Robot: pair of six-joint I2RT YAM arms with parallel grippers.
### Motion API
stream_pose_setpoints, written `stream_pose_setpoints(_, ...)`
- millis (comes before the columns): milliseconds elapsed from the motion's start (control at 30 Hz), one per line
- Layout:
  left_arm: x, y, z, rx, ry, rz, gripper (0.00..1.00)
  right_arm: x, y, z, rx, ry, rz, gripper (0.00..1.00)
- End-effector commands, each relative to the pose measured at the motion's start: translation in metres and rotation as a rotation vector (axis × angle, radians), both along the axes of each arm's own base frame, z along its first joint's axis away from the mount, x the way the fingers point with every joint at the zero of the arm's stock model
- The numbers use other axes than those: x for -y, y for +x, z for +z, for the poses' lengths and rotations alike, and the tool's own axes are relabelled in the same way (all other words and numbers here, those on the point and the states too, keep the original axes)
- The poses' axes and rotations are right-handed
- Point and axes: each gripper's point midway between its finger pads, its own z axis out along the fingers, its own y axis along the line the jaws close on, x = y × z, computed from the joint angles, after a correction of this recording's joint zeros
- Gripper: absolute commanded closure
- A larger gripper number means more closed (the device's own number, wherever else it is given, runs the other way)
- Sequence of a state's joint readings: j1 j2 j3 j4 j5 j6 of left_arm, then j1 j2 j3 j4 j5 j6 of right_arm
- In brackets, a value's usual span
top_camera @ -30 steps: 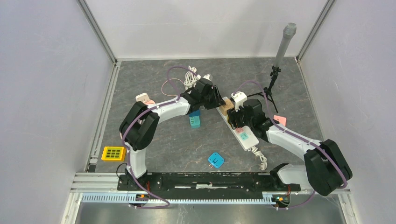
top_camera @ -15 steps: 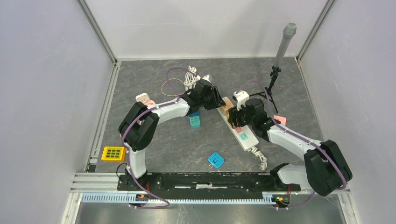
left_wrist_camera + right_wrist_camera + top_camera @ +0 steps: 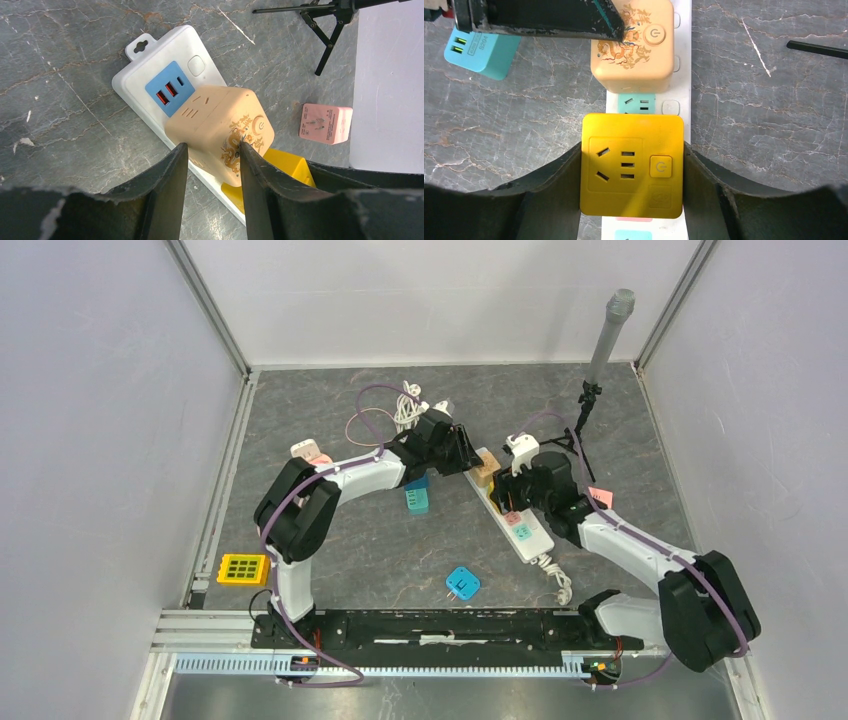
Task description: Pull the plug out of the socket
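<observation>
A white power strip [image 3: 527, 535] lies slantwise on the grey floor, its bare end [image 3: 165, 75] showing in the left wrist view. A yellow cube plug [image 3: 631, 165] sits over the strip, and my right gripper [image 3: 632, 150] is shut on its two sides. I cannot tell whether it is still seated in its socket. Further along the strip stands a tan cube plug [image 3: 220, 127] with a gold dragon print, also seen from above [image 3: 485, 472]. My left gripper [image 3: 212, 146] hangs over it, partly open. One of its fingertips [image 3: 616, 27] rests on the cube's top face.
A teal adapter [image 3: 417, 498] lies left of the strip and a blue plug [image 3: 462, 584] nearer the arm bases. A pink adapter [image 3: 599, 497] and a black tripod [image 3: 585, 415] stand to the right. A white cable bundle [image 3: 408, 405] lies at the back, a yellow block [image 3: 243, 568] at the left.
My right wrist has shifted a little to the right, still gripping the yellow plug. The left arm and the strip have stayed where they were.
</observation>
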State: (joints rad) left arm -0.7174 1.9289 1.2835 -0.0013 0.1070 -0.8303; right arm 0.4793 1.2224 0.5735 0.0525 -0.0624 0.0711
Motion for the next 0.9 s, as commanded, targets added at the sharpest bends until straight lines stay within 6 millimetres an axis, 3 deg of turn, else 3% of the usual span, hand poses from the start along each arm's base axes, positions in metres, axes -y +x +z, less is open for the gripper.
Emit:
stream_pose_setpoints(0, -0.036, -0.033, -0.077, -0.185, 0.219, -0.001, 0.52, -0.022, 0.023, 0.062, 0.153, 0.148, 0.036, 1.00)
stream_pose_setpoints(100, -0.036, -0.033, -0.076, -0.184, 0.217, -0.002, 0.52, -0.015, 0.027, 0.066, 0.167, 0.122, 0.008, 1.00)
stream_pose_setpoints(167, -0.035, -0.033, -0.075, -0.181, 0.212, -0.005, 0.53, -0.009, 0.032, 0.080, 0.190, 0.132, -0.020, 1.00)
stream_pose_setpoints(333, -0.026, -0.031, -0.057, -0.137, 0.165, -0.052, 0.51, 0.025, 0.048, 0.111, 0.225, 0.195, -0.172, 1.00)
stream_pose_setpoints(433, -0.014, -0.030, -0.029, -0.088, 0.114, -0.115, 0.45, 0.052, 0.054, 0.103, 0.193, 0.192, -0.280, 1.00)
stream_pose_setpoints(600, 0.000, -0.029, 0.034, 0.017, 0.037, -0.208, 0.26, 0.082, 0.060, 0.077, 0.108, 0.207, -0.420, 0.99)
stream_pose_setpoints(733, 0.007, -0.038, 0.088, 0.083, -0.049, -0.268, 0.15, 0.084, 0.067, 0.057, 0.038, 0.265, -0.399, 0.90)
stream_pose_setpoints(867, 0.004, -0.051, 0.117, 0.121, -0.097, -0.302, 0.09, 0.083, 0.073, 0.044, -0.007, 0.316, -0.387, 0.82)
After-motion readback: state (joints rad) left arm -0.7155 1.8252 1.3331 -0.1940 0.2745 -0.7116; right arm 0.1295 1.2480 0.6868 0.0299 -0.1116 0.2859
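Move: Between the right fingers the yellow plug is already pinched; bare table to set it on lies about 7 cm ahead, 10 cm to the right and 6 cm below. The beige plug sits on the same strip, some 6 cm ahead and 4 cm left of that hand; the pink plug lies level with it, 20 cm right. From the left hand the beige plug is about 1 cm ahead, 3 cm right and 2 cm lower, the yellow plug roughly 5 cm back and 6 cm right. Lifting the yellow plug clear of its socket, the right hand rises about 8 cm, swings right and forward over the bare table, then sinks by half that, turning some 25 degrees clockwise with its grip kept. The left fingertips first stay against the beige plug, then come free, opening wide as the hand draws back and rises about 4 cm each way. ##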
